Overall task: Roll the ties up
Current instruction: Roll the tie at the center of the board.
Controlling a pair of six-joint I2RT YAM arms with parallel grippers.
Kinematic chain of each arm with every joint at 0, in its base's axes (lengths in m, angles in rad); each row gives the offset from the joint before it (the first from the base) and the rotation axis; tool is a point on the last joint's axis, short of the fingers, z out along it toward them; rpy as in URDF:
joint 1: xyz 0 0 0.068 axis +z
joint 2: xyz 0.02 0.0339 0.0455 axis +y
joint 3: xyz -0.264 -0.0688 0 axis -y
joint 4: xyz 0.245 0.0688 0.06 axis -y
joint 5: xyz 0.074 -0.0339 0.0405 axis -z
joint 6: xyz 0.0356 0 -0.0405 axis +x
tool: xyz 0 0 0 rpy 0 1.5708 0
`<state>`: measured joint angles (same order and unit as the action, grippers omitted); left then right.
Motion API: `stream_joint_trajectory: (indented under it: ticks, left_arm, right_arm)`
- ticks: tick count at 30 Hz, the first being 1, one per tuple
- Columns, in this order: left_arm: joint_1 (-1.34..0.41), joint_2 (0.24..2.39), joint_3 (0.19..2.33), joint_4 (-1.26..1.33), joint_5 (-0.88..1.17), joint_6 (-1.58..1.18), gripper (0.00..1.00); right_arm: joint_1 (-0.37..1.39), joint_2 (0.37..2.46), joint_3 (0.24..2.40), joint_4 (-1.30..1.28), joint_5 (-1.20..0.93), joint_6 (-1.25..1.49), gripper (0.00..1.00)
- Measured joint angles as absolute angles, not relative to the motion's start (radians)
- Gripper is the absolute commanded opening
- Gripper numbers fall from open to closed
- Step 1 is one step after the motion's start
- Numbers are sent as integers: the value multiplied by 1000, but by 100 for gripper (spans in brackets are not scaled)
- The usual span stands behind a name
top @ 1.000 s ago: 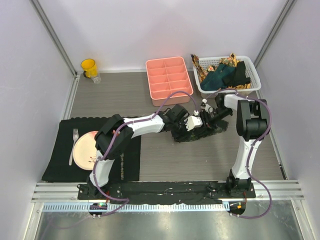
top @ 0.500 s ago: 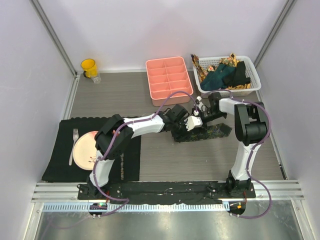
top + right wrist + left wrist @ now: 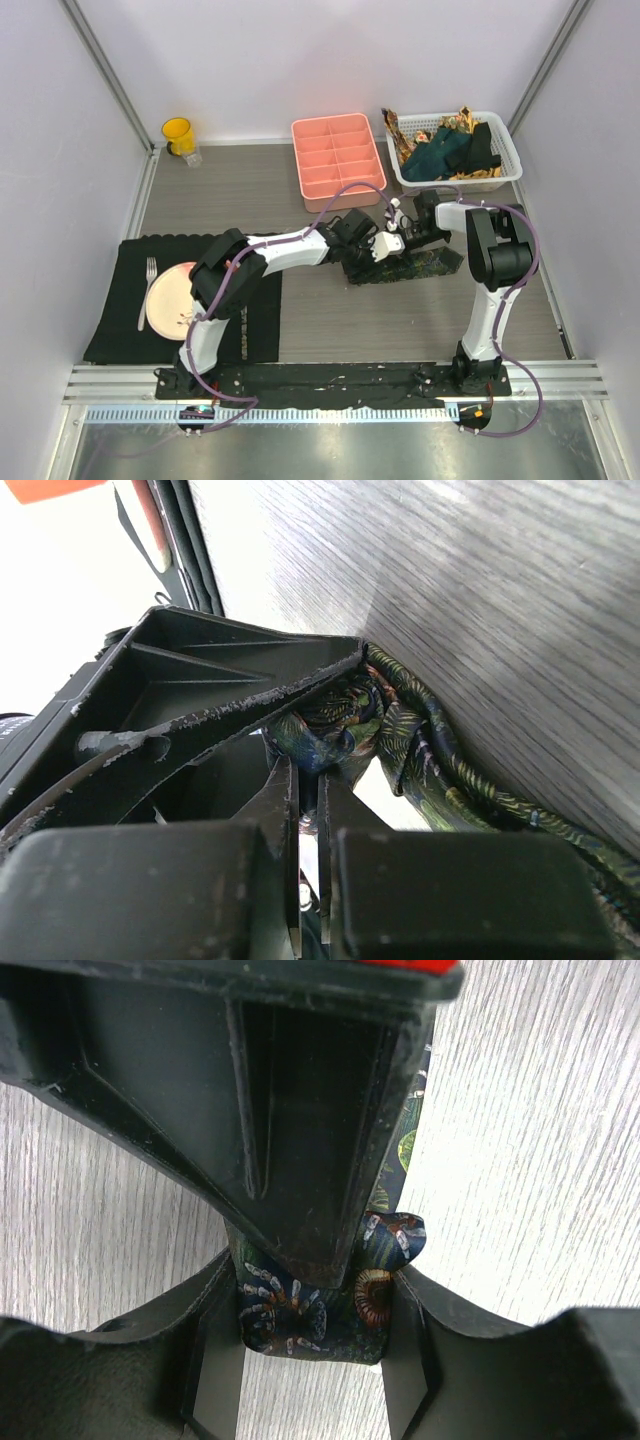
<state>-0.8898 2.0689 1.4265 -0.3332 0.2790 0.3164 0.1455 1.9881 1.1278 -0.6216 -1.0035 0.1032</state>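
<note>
A dark tie (image 3: 425, 264) with a small multicoloured pattern lies on the table in front of the basket. Its rolled end (image 3: 300, 1310) sits between the fingers of my left gripper (image 3: 378, 246) (image 3: 315, 1300), which is shut on it from both sides. My right gripper (image 3: 408, 237) (image 3: 318, 770) meets it from the right, jaws nearly together and pinching a fold of the same tie (image 3: 410, 740). One right finger (image 3: 300, 1110) fills the top of the left wrist view. Teal, black and gold-brown ties (image 3: 450, 148) are heaped in the basket.
A white basket (image 3: 511, 152) stands at the back right, with a pink compartment tray (image 3: 338, 160) to its left. A yellow cup (image 3: 178, 133) is at the back left. On a black placemat (image 3: 115, 325) at the near left lie a plate (image 3: 168, 296) and a fork (image 3: 146, 290).
My right gripper has moved left up against the left gripper and shut on the tie's rolled end. The left arm has stayed put, still gripping.
</note>
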Motion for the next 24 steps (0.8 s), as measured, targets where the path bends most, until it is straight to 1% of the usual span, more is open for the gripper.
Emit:
stream_joint_trajectory:
  ticks: [1,2,4,5,7,9,10,11,13,16,20,24]
  left_arm:
    - [-890,2069,1427,-333,280,316,32]
    - [-890,2069,1427,-333,281,316,39]
    - [-888,2069,1426,-330,284,314,45]
    - [-886,2065,1422,-323,290,313,50]
    - [-882,2054,1398,-295,302,310,56]
    - [-878,2039,1370,-263,315,308,68]
    - [-876,2031,1359,-258,321,301,71]
    - [-875,2025,1352,-257,327,293,85]
    - [-873,2018,1349,-260,344,279,88]
    - [-870,2008,1349,-258,361,245,99]
    - [-870,1946,1291,-191,364,207,100]
    - [-860,1794,1125,-35,385,170,100]
  right_arm:
    - [144,1991,1128,-623,-1006,100,1]
    - [142,1993,1129,-624,-1006,98,1]
    - [140,1999,1131,-628,-1010,93,1]
    - [139,2001,1132,-630,-1011,92,1]
    - [139,2003,1135,-635,-1008,89,1]
    - [139,2003,1136,-640,-995,89,1]
    - [139,2003,1136,-647,-987,88,1]
    - [139,2003,1136,-656,-979,87,1]
    - [137,2003,1136,-664,-965,86,1]
    - [134,2002,1136,-673,-952,86,1]
    - [134,1991,1136,-682,-926,86,1]
    - [134,1987,1136,-683,-914,86,1]
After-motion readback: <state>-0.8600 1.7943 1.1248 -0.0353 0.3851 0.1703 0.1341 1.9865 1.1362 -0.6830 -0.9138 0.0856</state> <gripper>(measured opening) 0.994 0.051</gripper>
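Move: The tie's roll sits between the left fingers, its middle about at that hand's point; from the right hand, whose fingers already pinch its right side, it lies some 2 cm to the left and 1 cm lower. The unrolled tail's free end is roughly 20 cm to the left hand's right, level with it in depth, 2 cm lower. From that same hand the pink tray stands about 28 cm ahead and 8 cm left, the white basket about 30 cm ahead and 24 cm right. Upward, slowly and then faster, the left hand opens from half to fully wide, lets go of the tie's roll and clears it by rising about 6 cm and easing 2 cm back, its fingers tilting up some 15 degrees so they point less steeply down. The right hand stays shut on the roll's right side, shifting about 1 cm right and 1 cm down. ##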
